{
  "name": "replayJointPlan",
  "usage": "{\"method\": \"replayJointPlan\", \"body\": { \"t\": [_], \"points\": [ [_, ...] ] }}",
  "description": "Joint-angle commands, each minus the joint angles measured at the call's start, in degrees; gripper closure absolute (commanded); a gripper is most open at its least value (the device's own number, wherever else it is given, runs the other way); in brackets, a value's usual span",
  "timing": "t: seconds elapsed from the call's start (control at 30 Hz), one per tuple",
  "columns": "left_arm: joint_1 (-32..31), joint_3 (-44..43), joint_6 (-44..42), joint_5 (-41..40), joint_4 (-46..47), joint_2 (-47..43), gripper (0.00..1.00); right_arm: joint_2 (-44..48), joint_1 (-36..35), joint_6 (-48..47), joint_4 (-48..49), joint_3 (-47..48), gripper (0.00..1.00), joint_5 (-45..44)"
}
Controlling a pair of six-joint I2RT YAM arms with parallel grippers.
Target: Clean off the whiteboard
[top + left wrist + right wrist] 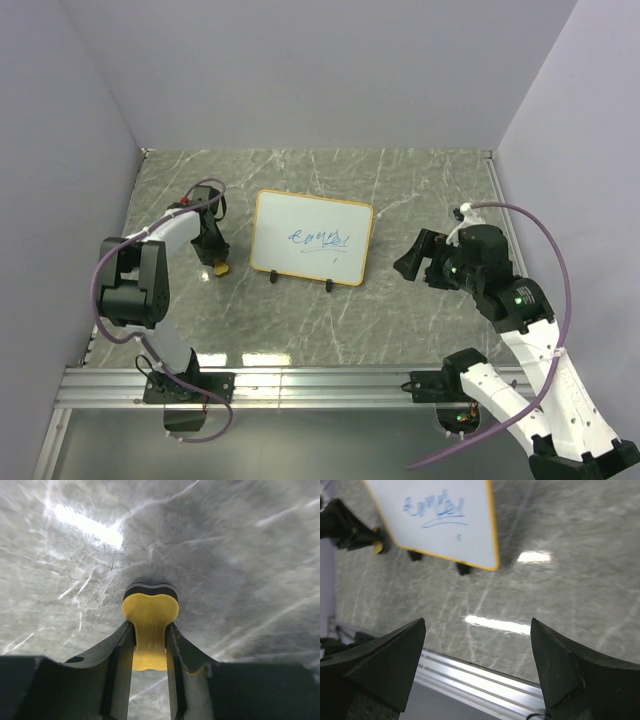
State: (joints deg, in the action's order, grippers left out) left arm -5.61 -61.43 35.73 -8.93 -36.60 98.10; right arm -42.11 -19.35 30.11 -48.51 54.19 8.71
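Note:
The whiteboard (312, 238) stands tilted on two black feet mid-table, blue scribbles (320, 239) across its face; the right wrist view shows it too (420, 532). Left of the board, my left gripper (214, 258) is down at the table, shut on a small yellow block (218, 268). In the left wrist view the yellow block (150, 612), with a black layer on its far side, is pinched between both fingers of the left gripper (150, 627). My right gripper (408, 256) hovers open to the right of the board, and nothing lies between the fingers of the right gripper (478, 622).
A marbled grey tabletop (420, 190) is enclosed by purple walls on three sides. An aluminium rail (320, 385) runs along the near edge and shows in the right wrist view (470, 680). Purple cables (545, 240) loop from both arms.

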Motion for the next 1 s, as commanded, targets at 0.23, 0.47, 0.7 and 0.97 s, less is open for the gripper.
{"method": "replayJointPlan", "body": {
  "t": [0.23,0.47,0.7,0.97],
  "points": [
    [-8.43,-14.41,-1.37,-4.43,-8.48,-12.32,1.0,-11.84,0.1,1.09,17.21,5.3,0.06,13.71],
    [-24.79,-16.0,2.68,-5.05,-5.86,-14.43,1.0,-24.94,2.13,-0.93,21.88,10.58,0.06,11.68],
    [-36.56,-19.6,5.41,-6.28,-1.99,-5.92,1.0,-34.35,5.38,-1.1,26.97,11.72,0.07,15.72],
    [-41.76,-27.94,4.97,-5.75,1.44,3.31,1.0,-41.82,6.08,-0.23,32.07,15.84,0.08,22.66]
  ]
}}
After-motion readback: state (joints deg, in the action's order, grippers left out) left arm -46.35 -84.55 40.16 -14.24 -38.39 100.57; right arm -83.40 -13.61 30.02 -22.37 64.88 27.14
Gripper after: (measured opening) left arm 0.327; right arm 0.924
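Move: The left hand already grips the yellow eraser on the table; the blue writing on the propped-up whiteboard lies about 27 cm to its right, 5 cm ahead and 5 cm higher. On the way, the board's left edge is some 9 cm right and 7 cm ahead, about 5 cm up. From the open right hand, the board's right edge is roughly 17 cm ahead, 6 cm left and 15 cm below, with the writing about 12 cm to the left of that edge and 1 cm farther out. Keeping its grip, the left hand lifts the eraser off the table, rising some 17 cm in an arc before swinging about 28 cm right over the board's left edge and sinking again by about 5 cm towards the lower part of the writing, the wrist turning clockwise some 35 degrees and tilting the fingers farther outward; whether the eraser touches the board can't be seen. Meanwhile the right hand, fingers staying wide open, drifts left, then reaches about 15 cm forward and lastly sinks about 5 cm, ending close above the board's right edge without gripping. ##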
